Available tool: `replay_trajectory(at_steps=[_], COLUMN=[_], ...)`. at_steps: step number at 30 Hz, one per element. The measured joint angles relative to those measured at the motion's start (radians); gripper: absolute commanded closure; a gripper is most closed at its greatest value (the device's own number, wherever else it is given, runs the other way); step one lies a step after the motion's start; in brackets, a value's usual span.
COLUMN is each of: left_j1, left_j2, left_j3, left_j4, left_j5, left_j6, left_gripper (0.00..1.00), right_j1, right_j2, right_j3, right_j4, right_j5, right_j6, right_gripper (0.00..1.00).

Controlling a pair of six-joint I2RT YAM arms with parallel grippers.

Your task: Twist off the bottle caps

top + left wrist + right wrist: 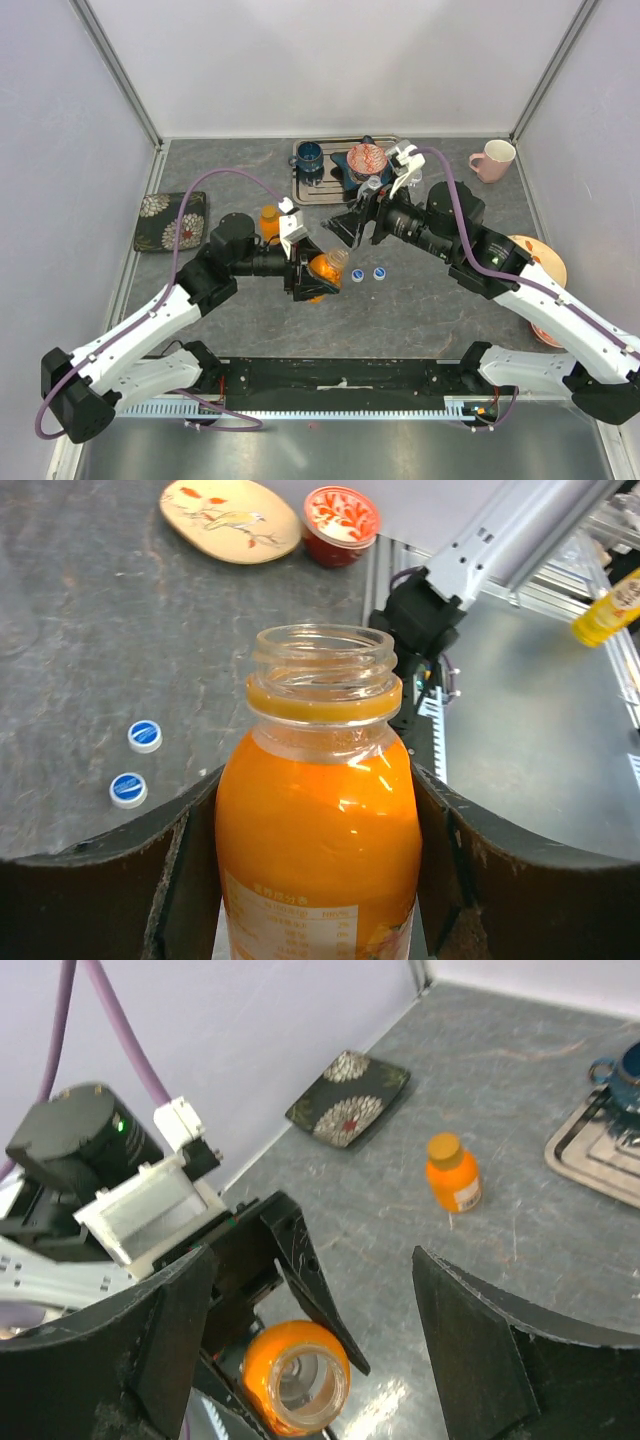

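Note:
My left gripper (316, 276) is shut on a short bottle of orange liquid (320, 830), one finger on each side of its body, holding it tilted above the table. The bottle's mouth (325, 658) is open, with no cap on it. My right gripper (350, 230) hangs open just beyond that mouth, nothing between its fingers (480, 1360). Two blue caps (358, 274) (380, 272) lie loose on the table beside the held bottle. A second orange bottle (269, 221) stands upright behind my left arm with its orange cap (443, 1147) on. No orange cap shows loose.
A metal tray (300, 190) at the back holds a blue mug (309, 157) and a red patterned bowl (366, 160). A pink mug (492, 160) stands back right, an oval plate (550, 262) right, a black floral dish (171, 220) left.

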State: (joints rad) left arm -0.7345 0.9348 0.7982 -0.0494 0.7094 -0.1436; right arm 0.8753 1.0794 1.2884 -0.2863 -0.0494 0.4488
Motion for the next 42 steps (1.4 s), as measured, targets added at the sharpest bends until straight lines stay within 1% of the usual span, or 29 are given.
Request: replay_trajectory(at_steps=[1,4,11,15,24,29,30,31,33,34,36,37,39,40,41,42], left_j1=[0.000,0.000,0.000,0.000,0.000,0.000,0.000,0.000,0.000,0.000,0.000,0.000,0.000,0.000,0.000,0.000], left_j2=[0.024,0.040,0.051,0.073,0.090,0.090,0.090,0.090,0.090,0.089,0.084,0.081,0.077,0.076,0.074,0.072], left_j3=[0.011,0.027,0.077,0.089,0.093,0.098,0.098,0.098,0.098,0.098,0.098,0.098,0.098,0.098,0.098,0.098], left_j4=[0.004,0.023,0.063,0.067,0.064,0.063,0.060,0.058,0.057,0.056,0.055,0.052,0.049,0.048,0.047,0.044], left_j5=[0.041,0.077,0.076,0.043,-0.040,-0.073,-0.076,-0.076,-0.077,-0.077,-0.074,-0.077,-0.080,-0.080,-0.082,-0.084], left_j6=[0.000,0.000,0.000,0.000,0.001,0.001,0.001,0.001,0.002,0.001,0.001,0.001,0.001,0.001,0.001,0.001], left_gripper=[0.86,0.86,0.86,0.86,0.87,0.87,0.87,0.87,0.87,0.87,0.87,0.87,0.87,0.87,0.87,0.85], right_j1=[0.000,0.000,0.000,0.000,0.000,0.000,-0.001,-0.002,-0.003,-0.005,-0.008,-0.009,-0.009,-0.009,-0.009,-0.009], right_j2=[-0.001,-0.002,-0.016,-0.018,-0.014,-0.003,-0.001,0.001,0.003,0.004,0.006,0.007,0.010,0.010,0.010,0.011], right_j3=[0.000,0.000,0.000,0.000,0.000,0.000,0.000,0.000,0.000,0.000,-0.001,-0.002,-0.002,-0.002,-0.002,-0.002], right_j4=[-0.010,-0.058,-0.136,-0.143,-0.150,-0.149,-0.149,-0.149,-0.149,-0.149,-0.147,-0.143,-0.137,-0.135,-0.134,-0.132], right_j5=[-0.014,-0.055,-0.105,-0.127,-0.140,-0.140,-0.136,-0.135,-0.129,-0.125,-0.115,-0.115,-0.115,-0.117,-0.119,-0.120], right_j6=[0.000,-0.002,-0.012,-0.017,-0.025,-0.026,-0.026,-0.027,-0.030,-0.031,-0.032,-0.029,-0.028,-0.028,-0.028,-0.027], right_gripper=[0.13,0.13,0.14,0.16,0.24,0.32,0.34,0.40,0.45,0.54,0.59,0.64,0.71,0.81,0.87,0.98])
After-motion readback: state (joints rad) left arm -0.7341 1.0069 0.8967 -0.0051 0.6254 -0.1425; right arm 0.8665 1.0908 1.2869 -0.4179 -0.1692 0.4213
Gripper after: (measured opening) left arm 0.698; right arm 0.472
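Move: The open neck of the orange juice bottle, already uncapped and held by the left hand, lies about 5 cm back, 1 cm left and 7 cm below the open right hand. On the table, 38 cm below that hand, two blue caps lie about 6 cm ahead, some 5 and 11 cm right; the other juice bottle stands 15 cm ahead, 16 cm left. From the left hand the neck is 1 cm ahead, 3 cm right, 4 cm above. Right hand sinks and backs some 4 cm, pinching the bottle neck that the left brings up and forward. ##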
